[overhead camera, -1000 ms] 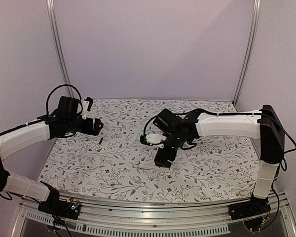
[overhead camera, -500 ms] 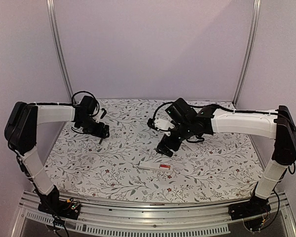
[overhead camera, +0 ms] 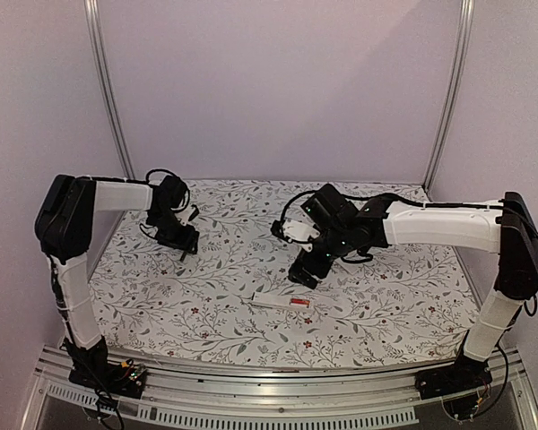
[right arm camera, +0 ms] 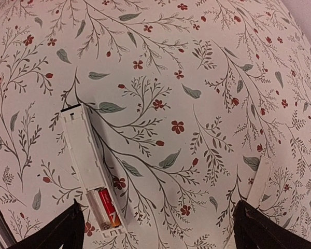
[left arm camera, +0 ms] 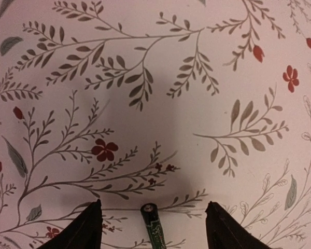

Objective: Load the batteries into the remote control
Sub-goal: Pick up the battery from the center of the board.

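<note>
The white remote control (overhead camera: 282, 303) lies at the table's front middle, its compartment open. In the right wrist view the remote (right arm camera: 85, 150) holds one red battery (right arm camera: 108, 206) beside an empty slot. My right gripper (overhead camera: 305, 273) hangs open and empty just behind it; in its own view the right gripper (right arm camera: 158, 205) has the remote's open end near its left finger. A loose dark battery (left arm camera: 154, 231) lies on the cloth between the open fingers of my left gripper (left arm camera: 153, 203). In the top view the left gripper (overhead camera: 186, 242) is over that battery (overhead camera: 182, 257).
The thin white cover strip (right arm camera: 259, 181) lies on the floral cloth by my right gripper's right finger. Metal frame posts (overhead camera: 108, 90) stand at the back corners. The table's front rail (overhead camera: 251, 394) runs between the arm bases.
The right gripper has lifted back off the remote, which now shows a red battery inside. The left arm has folded upright and brought its gripper right and down over the loose battery.
</note>
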Motion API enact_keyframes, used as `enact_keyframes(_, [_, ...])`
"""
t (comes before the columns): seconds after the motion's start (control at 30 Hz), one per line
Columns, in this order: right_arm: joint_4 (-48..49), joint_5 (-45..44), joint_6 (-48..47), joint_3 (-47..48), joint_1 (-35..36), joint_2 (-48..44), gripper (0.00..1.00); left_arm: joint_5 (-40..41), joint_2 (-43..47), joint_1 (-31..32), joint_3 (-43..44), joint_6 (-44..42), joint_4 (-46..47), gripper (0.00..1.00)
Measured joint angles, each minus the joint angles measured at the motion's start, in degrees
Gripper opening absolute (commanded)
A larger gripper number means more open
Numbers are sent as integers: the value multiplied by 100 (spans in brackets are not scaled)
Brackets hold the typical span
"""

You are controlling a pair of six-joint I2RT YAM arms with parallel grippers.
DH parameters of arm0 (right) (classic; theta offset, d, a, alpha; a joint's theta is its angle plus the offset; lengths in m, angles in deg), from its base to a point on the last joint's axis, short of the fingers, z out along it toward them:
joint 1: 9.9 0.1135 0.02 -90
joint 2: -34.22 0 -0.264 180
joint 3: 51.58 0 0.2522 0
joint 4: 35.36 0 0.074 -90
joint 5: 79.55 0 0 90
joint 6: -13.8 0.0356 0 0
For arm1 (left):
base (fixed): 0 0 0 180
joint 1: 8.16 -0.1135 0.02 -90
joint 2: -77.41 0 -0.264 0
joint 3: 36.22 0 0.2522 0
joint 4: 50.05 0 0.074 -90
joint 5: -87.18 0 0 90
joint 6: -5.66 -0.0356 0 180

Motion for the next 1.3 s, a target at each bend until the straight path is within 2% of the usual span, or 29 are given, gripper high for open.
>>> enact_keyframes(0.13, [-2, -129, -7, 0, 0, 0, 99, -92, -59, -11, 96, -63, -363, 67])
enact_keyframes(0.27, [-2, -146, -22, 0, 0, 0, 99, -190, -72, -33, 98, -98, -629, 58])
enact_keyframes(0.47, [-7, -210, -52, 0, 0, 0, 99, -348, -273, -114, 387, -232, -894, 52])
enact_keyframes(0.9, [-11, -302, -66, 0, 0, -4, 99, -501, -393, -289, 535, -264, -938, 0])
enact_keyframes(1.1, [-15, -400, -63, 0, 0, -7, 99, -560, -323, -291, 417, -251, -811, 0])
enact_keyframes(1.3, [-37, -540, -9, 9, -20, -87, 99, -570, 369, -229, -404, 9, -197, 0])
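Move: The dark green battery lies practically under the left hand's open fingers, its middle about 2 cm back, 1 cm to the left and 1 cm below. The remote lies some 17 cm back and 22 cm to the right of the left hand, with the red battery in its right-hand end, about 17 cm back and 26 cm to the right. From the right hand, the green battery is roughly 11 cm ahead, 27 cm to the left and 11 cm below. The left hand, already low over the green battery, draws back about 2 cm and sinks slightly as its fingers tip some 10 degrees closer to straight down, then eases about 1 cm forward and a little left while they close from well open and pinch the battery by its sides near the far end. Once shut, the fingers keep their grip and the hand starts up by about 1 cm, drifting back as much again. ##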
